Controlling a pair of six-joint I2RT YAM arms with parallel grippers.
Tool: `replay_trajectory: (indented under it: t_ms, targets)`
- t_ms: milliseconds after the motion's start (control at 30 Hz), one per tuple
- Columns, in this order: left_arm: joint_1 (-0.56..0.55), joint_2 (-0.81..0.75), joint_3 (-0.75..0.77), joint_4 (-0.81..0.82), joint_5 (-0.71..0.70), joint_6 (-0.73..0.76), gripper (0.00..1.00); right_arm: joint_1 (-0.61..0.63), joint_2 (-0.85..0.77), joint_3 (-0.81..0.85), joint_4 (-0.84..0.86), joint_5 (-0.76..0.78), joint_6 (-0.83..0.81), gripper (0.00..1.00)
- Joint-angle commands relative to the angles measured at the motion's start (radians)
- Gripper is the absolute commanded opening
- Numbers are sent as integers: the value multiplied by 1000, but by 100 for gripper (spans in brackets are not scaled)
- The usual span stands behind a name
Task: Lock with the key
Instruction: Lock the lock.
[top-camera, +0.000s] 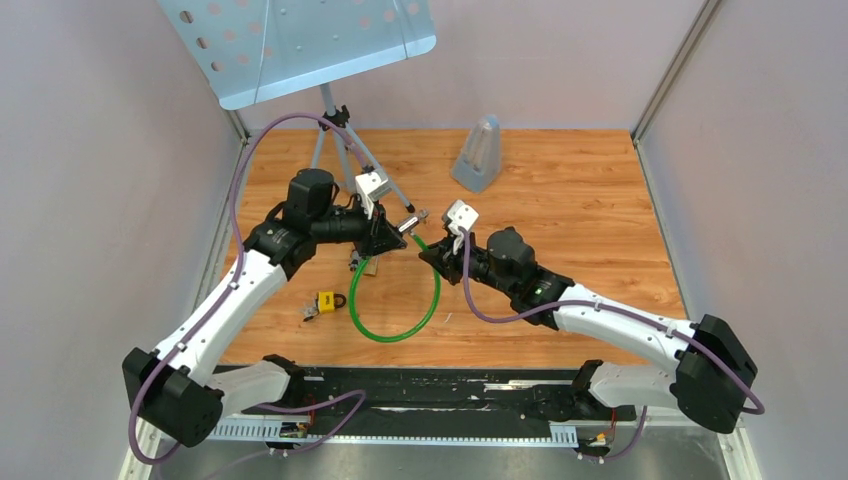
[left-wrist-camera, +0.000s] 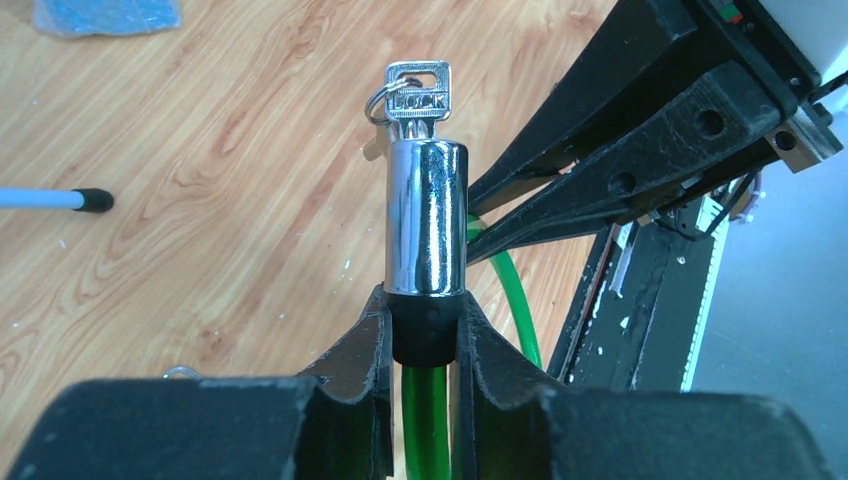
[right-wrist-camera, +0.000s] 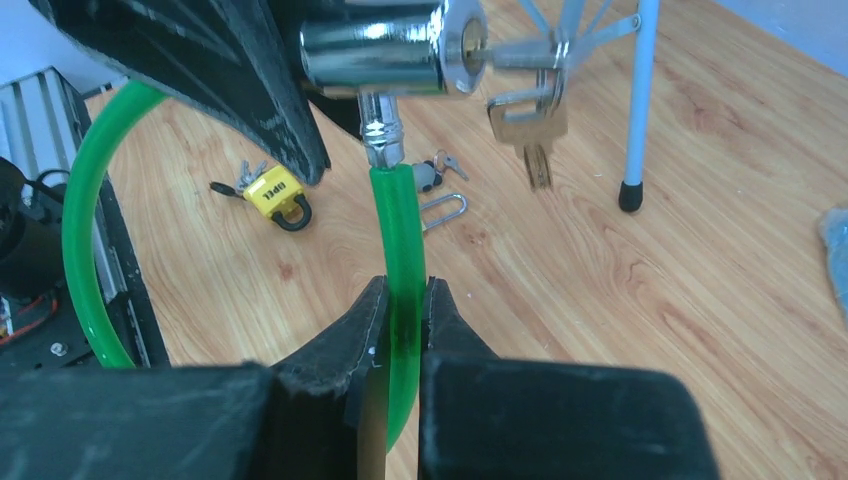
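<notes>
A green cable lock (top-camera: 395, 335) loops over the wooden table. Its chrome cylinder (left-wrist-camera: 427, 215) stands upright in the left wrist view, with a key (left-wrist-camera: 418, 92) in the keyhole on top. My left gripper (left-wrist-camera: 425, 335) is shut on the black collar just under the chrome. In the right wrist view the same cylinder (right-wrist-camera: 385, 55) lies sideways with the key (right-wrist-camera: 520, 55) in its face and a spare key (right-wrist-camera: 535, 135) hanging from the ring. My right gripper (right-wrist-camera: 405, 315) is shut on the green cable (right-wrist-camera: 398, 220) below the pin end. From above, both grippers (top-camera: 385, 235) (top-camera: 432, 258) meet at mid-table.
A yellow padlock (top-camera: 327, 302) with keys and a silver padlock (top-camera: 365, 265) lie left of the loop. A music stand on a tripod (top-camera: 300, 40) stands at the back left. At the back right is a grey wedge-shaped object (top-camera: 480, 152). Walls close in both sides.
</notes>
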Motion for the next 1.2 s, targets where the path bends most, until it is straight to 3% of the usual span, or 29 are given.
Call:
replay_trajectory:
  t_ms: [0, 367, 767, 933, 1167]
  targets:
    - [-10, 28, -38, 98, 58, -58, 0, 12, -7, 68, 218, -85, 89, 0]
    - [-32, 25, -130, 160, 53, -70, 0, 12, 4, 45, 336, -39, 63, 0]
    - [-113, -33, -181, 297, -142, 144, 0, 11, 172, -106, 866, 150, -244, 0]
    - [-151, -38, -198, 342, -248, 212, 0, 11, 246, -104, 964, 194, -291, 2]
    - [-267, -31, -301, 388, -417, 316, 0, 11, 391, -191, 1240, 213, -308, 6]
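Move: The left hand holds the cable lock's cylinder, with the cable tip in its side hole about 1 cm ahead, 2 to the right and level. From the right hand, gripping the green cable behind that tip, the hole is some 4 cm ahead, 2 left and 1 above. The brass padlock lies some 8 cm left of the left hand, 3 ahead and 20 below; the stand's foot is roughly 14 ahead, 1 right, equally low. Both hands keep their grips and first sink together by about 2 cm, then swing forward, the right about 7 cm and the left only about 4, so the right hand pushes the cable's metal tip farther into the side of the cylinder that the left holds against it. During the forward part both wrists turn some 25 degrees, tipping the forward, keyed end of the cylinder upward, and the right also turns a little clockwise. ##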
